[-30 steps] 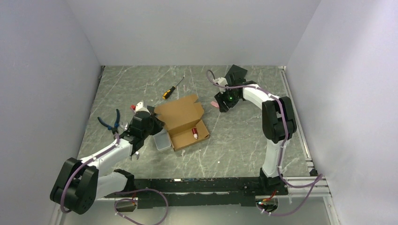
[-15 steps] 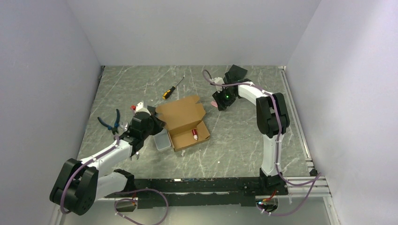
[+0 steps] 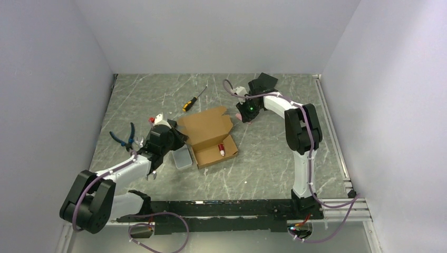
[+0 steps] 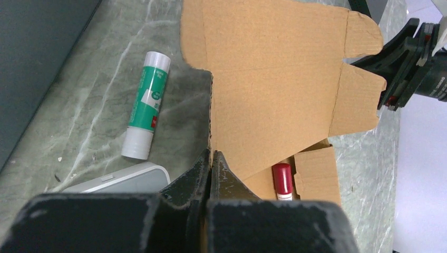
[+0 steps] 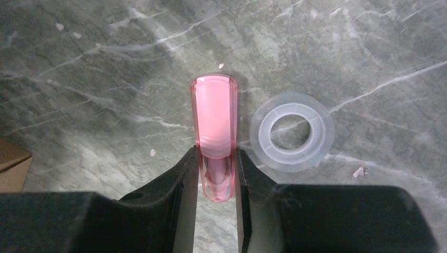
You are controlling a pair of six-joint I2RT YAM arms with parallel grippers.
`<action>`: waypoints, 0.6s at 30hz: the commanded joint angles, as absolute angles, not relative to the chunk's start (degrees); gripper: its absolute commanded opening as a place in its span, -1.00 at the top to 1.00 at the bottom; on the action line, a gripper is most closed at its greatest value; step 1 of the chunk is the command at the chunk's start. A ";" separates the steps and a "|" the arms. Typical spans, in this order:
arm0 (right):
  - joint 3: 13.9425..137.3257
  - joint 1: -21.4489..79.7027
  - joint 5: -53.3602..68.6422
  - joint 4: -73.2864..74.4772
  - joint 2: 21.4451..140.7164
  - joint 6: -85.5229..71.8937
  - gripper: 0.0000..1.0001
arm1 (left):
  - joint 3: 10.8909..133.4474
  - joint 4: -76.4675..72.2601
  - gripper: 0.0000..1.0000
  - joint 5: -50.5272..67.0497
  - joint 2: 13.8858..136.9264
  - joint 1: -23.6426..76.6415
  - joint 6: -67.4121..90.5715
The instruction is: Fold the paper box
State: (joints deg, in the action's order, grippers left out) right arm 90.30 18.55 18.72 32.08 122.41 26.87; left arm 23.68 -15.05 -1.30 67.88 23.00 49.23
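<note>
The paper box (image 3: pixel 208 134) lies open in the middle of the table, a tan carton with its lid (image 4: pixel 274 79) raised and side tabs spread. My left gripper (image 3: pixel 176 138) is shut on the box's left edge, with thin cardboard pinched between the jaws (image 4: pixel 211 158). Inside the tray lies a red-capped tube (image 4: pixel 282 179). Behind the box's right corner, my right gripper (image 5: pixel 216 152) is shut on a pink translucent piece (image 5: pixel 213 113) that lies on the table, one jaw against each of its sides.
A clear plastic ring (image 5: pixel 291 133) lies just right of the pink piece. A green-and-white glue stick (image 4: pixel 145 105) and a grey tin (image 3: pixel 181 156) sit left of the box. A screwdriver (image 3: pixel 194 99) lies behind it, blue pliers (image 3: pixel 124 138) at far left.
My right gripper's jaws have narrowed onto the pink piece while that arm shifted slightly left. The left gripper keeps its pinch, and the box has moved a little right.
</note>
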 commanded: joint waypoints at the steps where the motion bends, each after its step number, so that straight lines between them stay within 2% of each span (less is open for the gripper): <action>1: 85.94 17.43 21.19 31.07 117.47 28.18 0.92 | 24.60 -19.43 0.94 -0.18 69.46 22.85 49.79; 12: 72.49 13.00 29.90 32.94 95.32 28.39 0.96 | 26.50 -23.03 0.95 1.29 75.32 22.92 49.53; 18: 68.32 17.45 38.72 37.17 87.13 33.99 0.95 | 28.20 -26.51 0.95 3.34 79.43 23.23 50.05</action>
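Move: The right hand, near table height, has the pink case between its fingers; the paper box's tray lies roughly 14 cm back and 12 cm to its left, the red bottle inside it some 13 cm back and 11 cm left. A tape ring sits about 4 cm ahead. The left hand pinches the lid's left edge: from there the tray is around 11 cm right, 1 cm back and 7 cm lower, the green glue stick about 6 cm ahead and 1 cm left, 8 cm lower. Still pinched in the right fingers, the pink case is lifted off the table: the hand first slides back and a little right, low down, then climbs fast, ending about 12 cm higher and 8 cm back, its left side tilting up some 10 degrees. Meanwhile the left hand keeps its pinch on the lid's edge and eases it forward, right and down, 2 to 3 cm in all. ##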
